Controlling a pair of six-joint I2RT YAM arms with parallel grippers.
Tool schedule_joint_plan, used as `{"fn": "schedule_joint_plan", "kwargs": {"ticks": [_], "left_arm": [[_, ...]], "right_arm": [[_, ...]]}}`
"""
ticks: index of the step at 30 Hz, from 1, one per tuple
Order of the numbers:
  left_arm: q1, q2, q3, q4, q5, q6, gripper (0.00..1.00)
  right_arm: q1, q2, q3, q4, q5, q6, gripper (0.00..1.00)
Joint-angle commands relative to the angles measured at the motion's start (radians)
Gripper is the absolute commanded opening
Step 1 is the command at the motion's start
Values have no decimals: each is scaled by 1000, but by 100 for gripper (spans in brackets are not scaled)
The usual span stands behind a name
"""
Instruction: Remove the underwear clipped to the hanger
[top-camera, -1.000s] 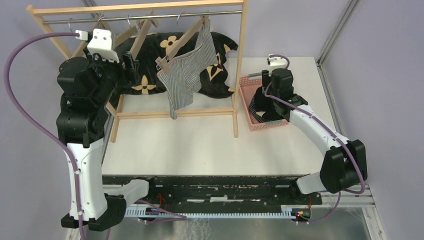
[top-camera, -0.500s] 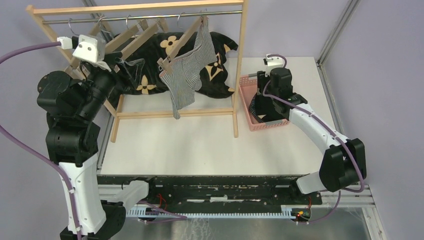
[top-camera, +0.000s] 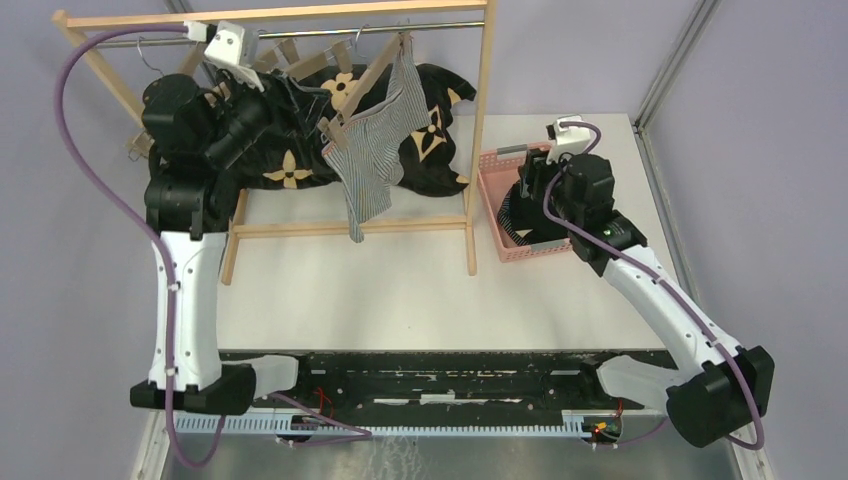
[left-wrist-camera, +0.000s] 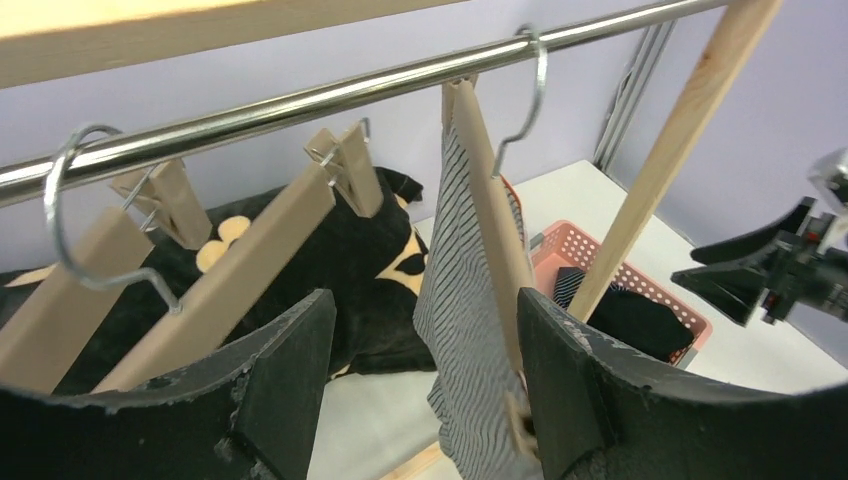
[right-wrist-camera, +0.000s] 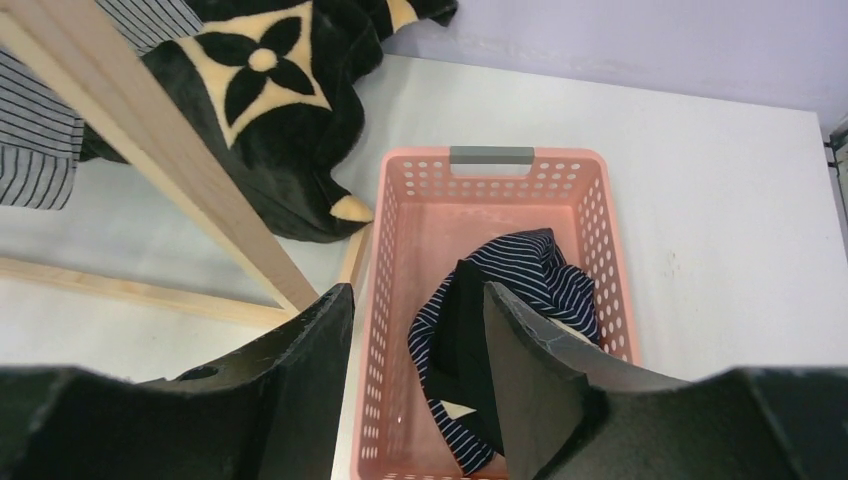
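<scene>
Grey-white striped underwear (top-camera: 372, 150) hangs clipped to a tilted wooden hanger (top-camera: 372, 75) on the rack's metal rail. My left gripper (top-camera: 300, 100) is raised just left of it and stands open. In the left wrist view the underwear (left-wrist-camera: 465, 300) and hanger (left-wrist-camera: 492, 215) show between the fingers of the left gripper (left-wrist-camera: 425, 330), nearer the right finger; contact cannot be told. My right gripper (top-camera: 528, 185) hovers open and empty over the pink basket (top-camera: 535, 252). Navy striped underwear (right-wrist-camera: 540, 270) and black underwear (right-wrist-camera: 470, 345) lie inside the basket (right-wrist-camera: 600, 230), below the right gripper (right-wrist-camera: 418, 305).
A black cushion with tan flowers (top-camera: 290, 170) lies under the wooden rack (top-camera: 480, 130). Bare wooden hangers (left-wrist-camera: 230, 285) hang on the rail (left-wrist-camera: 300, 100) left of the striped piece. A rack post (right-wrist-camera: 150, 140) stands beside the basket.
My left arm shifted a little to the right, near the hangers. The right gripper drew back a little over the basket. The striped underwear still hangs.
</scene>
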Motion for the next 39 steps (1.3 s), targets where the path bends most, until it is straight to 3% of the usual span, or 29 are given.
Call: {"fn": "schedule_joint_plan", "kwargs": {"ticks": [1, 7, 15, 18, 24, 33, 39], "left_arm": [[-1, 70, 85, 79, 22, -76, 73], [-9, 152, 139, 79, 2, -74, 73], [-59, 147, 103, 124, 4, -71, 73], [-138, 146, 108, 111, -23, -47, 73], [-323, 235, 211, -35, -221, 62, 73], [-328, 249, 229, -43, -328, 87, 73], [-329, 197, 222, -32, -254, 86, 72]], "right_arm": [[19, -42, -13, 33, 12, -4, 59], [37, -53, -25, 33, 29, -18, 59], [52, -39, -14, 29, 46, -34, 59], [56, -38, -15, 28, 49, -36, 59], [62, -49, -18, 23, 61, -41, 60], [63, -61, -25, 25, 56, -50, 60], [70, -38, -20, 30, 29, -40, 60]]}}
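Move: Ahead and to the right of the left hand, the hanger with the striped underwear hangs roughly 9 cm forward, 8 cm right, about level with the fingers; the underwear's middle is some 14 cm below that hanger. The nearest empty hanger is around 8 cm ahead and 7 cm left, at like height. From the right hand, the loaded hanger lies some 6 cm forward, 25 cm left and 22 cm higher. Reaching forward about 5 cm towards the rod, the left hand then swings right some 8 cm, easing back slightly, and finally pushes forward again while sinking 2 cm. Its fingers stay open, yawing right about 10 degrees before turning most of the way back, and come close to the loaded hanger just under its hook. Contact can't be made out. ##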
